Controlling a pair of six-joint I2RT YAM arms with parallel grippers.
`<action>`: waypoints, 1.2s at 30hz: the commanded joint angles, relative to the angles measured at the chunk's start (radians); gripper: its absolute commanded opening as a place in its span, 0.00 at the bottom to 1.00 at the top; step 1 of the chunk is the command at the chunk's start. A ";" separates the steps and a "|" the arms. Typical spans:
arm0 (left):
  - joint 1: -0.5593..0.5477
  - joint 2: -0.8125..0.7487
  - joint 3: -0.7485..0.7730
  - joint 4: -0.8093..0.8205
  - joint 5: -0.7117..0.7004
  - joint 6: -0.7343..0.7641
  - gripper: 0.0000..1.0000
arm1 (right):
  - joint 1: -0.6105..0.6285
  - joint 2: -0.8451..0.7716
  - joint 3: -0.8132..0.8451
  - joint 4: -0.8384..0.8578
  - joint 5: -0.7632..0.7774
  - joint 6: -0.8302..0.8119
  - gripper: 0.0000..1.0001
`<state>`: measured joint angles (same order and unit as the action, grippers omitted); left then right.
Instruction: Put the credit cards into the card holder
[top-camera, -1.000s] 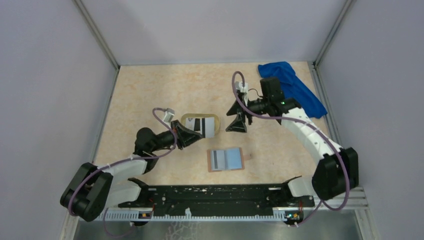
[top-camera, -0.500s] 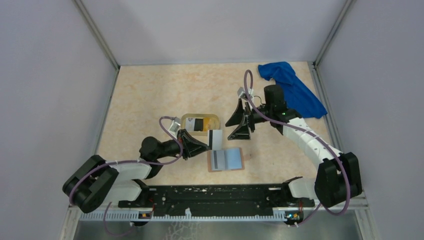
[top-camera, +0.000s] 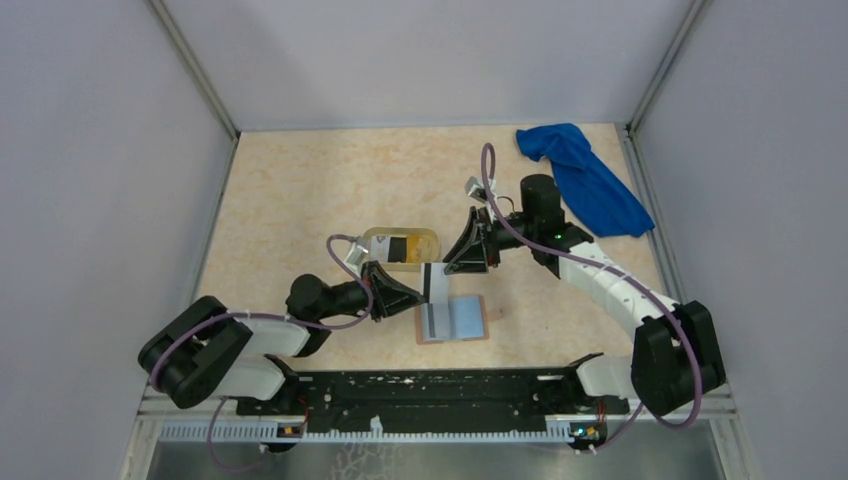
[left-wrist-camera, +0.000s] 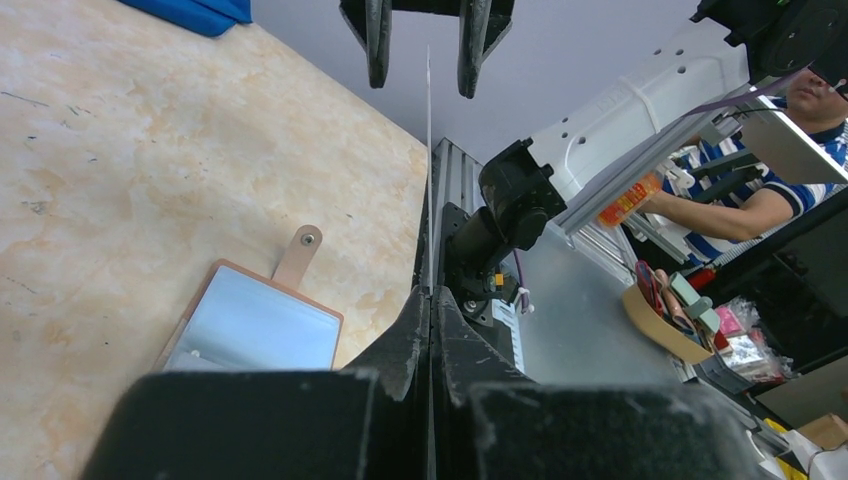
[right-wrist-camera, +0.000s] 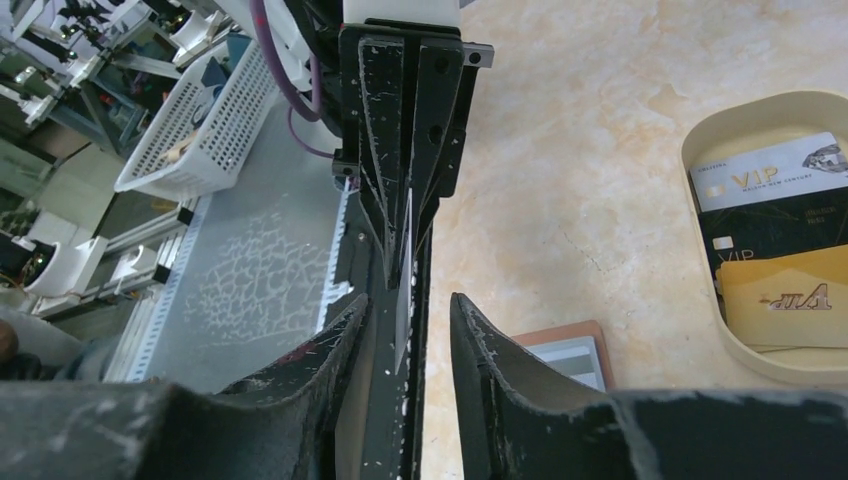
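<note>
My left gripper (top-camera: 415, 292) is shut on one end of a white credit card (top-camera: 434, 285) with a black stripe, held with its broad face up just above the left side of the open tan card holder (top-camera: 452, 318). In the left wrist view the card (left-wrist-camera: 428, 170) shows as a thin line rising from the closed jaws (left-wrist-camera: 431, 292). My right gripper (right-wrist-camera: 410, 300) is open, one finger on each side of the card's free end (right-wrist-camera: 403, 305), with a gap on both sides. More credit cards, white (right-wrist-camera: 770, 175), black and gold, lie in the tray.
The pale yellow oval tray (top-camera: 372, 236) sits just behind the card holder (left-wrist-camera: 255, 325). A blue cloth (top-camera: 585, 180) lies at the back right corner. The metal rail (top-camera: 440, 395) with the arm bases runs along the near edge.
My left gripper carried the white card from the tray toward the near side, over the card holder. The right gripper came toward the near side to the card, and its jaws narrowed around it.
</note>
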<state>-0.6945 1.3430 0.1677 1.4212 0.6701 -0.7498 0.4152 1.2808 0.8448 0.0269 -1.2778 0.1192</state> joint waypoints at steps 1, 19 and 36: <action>-0.008 0.003 0.030 0.012 0.009 0.010 0.00 | 0.013 0.001 0.035 0.000 -0.011 -0.029 0.30; -0.010 -0.073 0.076 -0.210 0.060 0.076 0.00 | 0.037 0.041 0.108 -0.237 -0.032 -0.240 0.25; -0.010 -0.268 0.012 -0.416 -0.163 0.142 0.59 | 0.017 0.040 0.065 -0.229 -0.015 -0.260 0.00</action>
<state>-0.7006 1.1805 0.2142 1.0950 0.6247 -0.6525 0.4442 1.3373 0.9356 -0.3195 -1.2797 -0.1913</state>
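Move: The grey card with the black stripe stands on edge, held at its near lower end in my shut left fingers. Its middle is about 2 cm ahead of my left hand, 3 cm right and 3 cm up; from my half-open right hand it is roughly 2 cm back, 2 cm left and 2 cm down. The open card holder lies 4 cm back from my right hand and some 22 cm below, the card tray about 12 cm ahead and 10 cm left. I sink my right hand about 2 cm and ease it back 1 cm over the card's far upper end, then close its fingers fully to pinch the card. My left hand keeps its grip almost in place, rolling some 5 degrees, and only after the right has shut does it open to about half, letting go of the card. ##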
